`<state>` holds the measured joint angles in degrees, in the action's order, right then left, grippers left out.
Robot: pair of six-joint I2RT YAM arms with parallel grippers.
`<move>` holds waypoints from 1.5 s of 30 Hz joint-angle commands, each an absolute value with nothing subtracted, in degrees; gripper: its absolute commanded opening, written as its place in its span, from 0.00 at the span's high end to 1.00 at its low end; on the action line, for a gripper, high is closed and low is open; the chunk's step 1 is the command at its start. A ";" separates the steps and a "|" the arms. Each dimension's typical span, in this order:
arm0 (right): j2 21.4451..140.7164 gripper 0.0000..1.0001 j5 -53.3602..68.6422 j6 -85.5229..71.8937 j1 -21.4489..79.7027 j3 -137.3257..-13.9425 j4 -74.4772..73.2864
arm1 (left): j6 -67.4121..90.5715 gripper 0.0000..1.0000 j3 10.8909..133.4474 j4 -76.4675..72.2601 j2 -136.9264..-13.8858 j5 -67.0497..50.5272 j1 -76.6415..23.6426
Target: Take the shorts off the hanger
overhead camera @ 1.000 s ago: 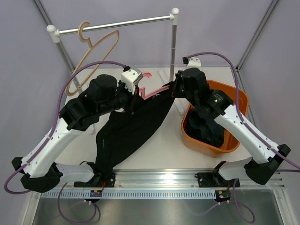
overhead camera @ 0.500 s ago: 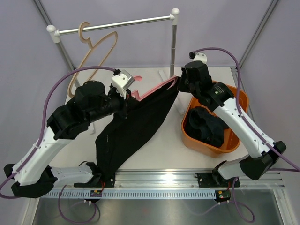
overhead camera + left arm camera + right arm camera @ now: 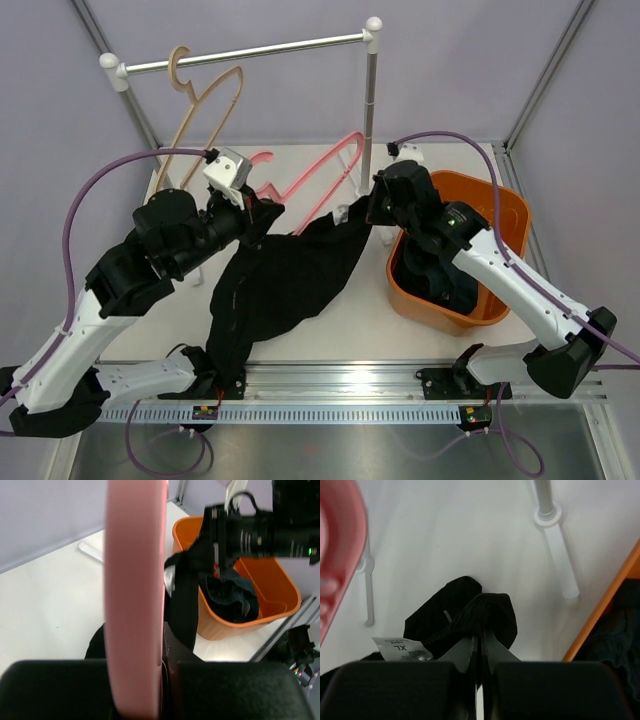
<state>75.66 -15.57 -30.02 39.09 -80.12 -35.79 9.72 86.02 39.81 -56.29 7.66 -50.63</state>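
My left gripper [image 3: 256, 203] [image 3: 145, 665] is shut on the pink hanger [image 3: 312, 182] [image 3: 134, 580] and holds it above the table. The black shorts [image 3: 285, 275] [image 3: 470, 611] hang slack below the hanger, with my right gripper [image 3: 372, 212] [image 3: 481, 640] shut on a bunched edge near their white size label [image 3: 395, 647]. The cloth's left end lies just under the left gripper; I cannot tell whether it still rests on the hanger. The navy shorts [image 3: 436, 272] [image 3: 231, 592] lie in the orange basket [image 3: 505, 208] [image 3: 282, 582].
A wooden hanger [image 3: 205, 105] hangs on the white rail [image 3: 250, 52] at the back. The rail's post [image 3: 370, 110] and its foot [image 3: 560, 565] stand between the hanger and the basket. A metal track [image 3: 340, 385] runs along the near edge.
The left gripper has drawn the pink hanger left and back, its right end out of the shorts' waistband. The shorts, stretched taut before, now sag. The right gripper dropped slightly, still gripping the cloth.
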 commanded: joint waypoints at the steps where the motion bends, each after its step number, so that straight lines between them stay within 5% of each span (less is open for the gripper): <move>1: 73.83 1.00 -16.70 -31.46 45.25 -80.94 -31.55 | 13.18 1.00 83.77 28.49 -53.79 11.77 -50.89; 10: 79.45 1.00 -23.55 -27.34 69.86 -91.75 -32.43 | 15.56 1.00 81.12 21.36 -55.28 16.78 -50.89; 14: 79.46 1.00 -26.00 -25.49 71.37 -93.87 -34.54 | 15.21 1.00 83.75 23.98 -57.65 20.21 -50.89; 20: 76.65 1.00 -44.98 -16.81 68.92 -105.36 -44.46 | 13.98 1.00 86.66 29.88 -58.72 24.96 -50.89; 25: 73.05 1.00 -63.96 7.86 67.41 -118.64 -34.41 | 13.54 1.00 85.87 32.52 -57.40 25.75 -50.89; 29: 63.66 1.00 -66.97 27.49 67.41 -115.23 -7.00 | 13.36 1.00 84.38 33.57 -55.81 26.54 -50.89; 35: 57.05 1.00 -67.23 34.27 67.41 -108.22 3.76 | 13.36 1.00 83.50 33.75 -55.02 26.28 -50.89; 45: 54.23 1.00 -68.73 18.74 67.24 -96.95 -10.97 | 13.62 1.00 82.00 32.61 -55.81 24.26 -50.89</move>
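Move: The right hand already pinches the black shorts' waistband. From it the orange basket lies some 18 cm to the right, about level fore and aft, and 22 cm below. The pink hanger's middle is about 11 cm left of the hand, 4 cm back and 9 cm higher; the rack's right foot is some 16 cm straight ahead, 27 cm down. From the left hand, still gripping that hanger, the basket is about 12 cm ahead, 38 cm right and 35 cm below. Keeping its pinch on the waistband, the right hand draws the shorts about 15 cm back and as far left, under the hanger, then swings fast some 40 cm right and 30 cm up, fingers tipping up and turning clockwise, before sinking a little back leftward. The left hand keeps the pink hanger, easing forward and left and turning it counter-clockwise. ##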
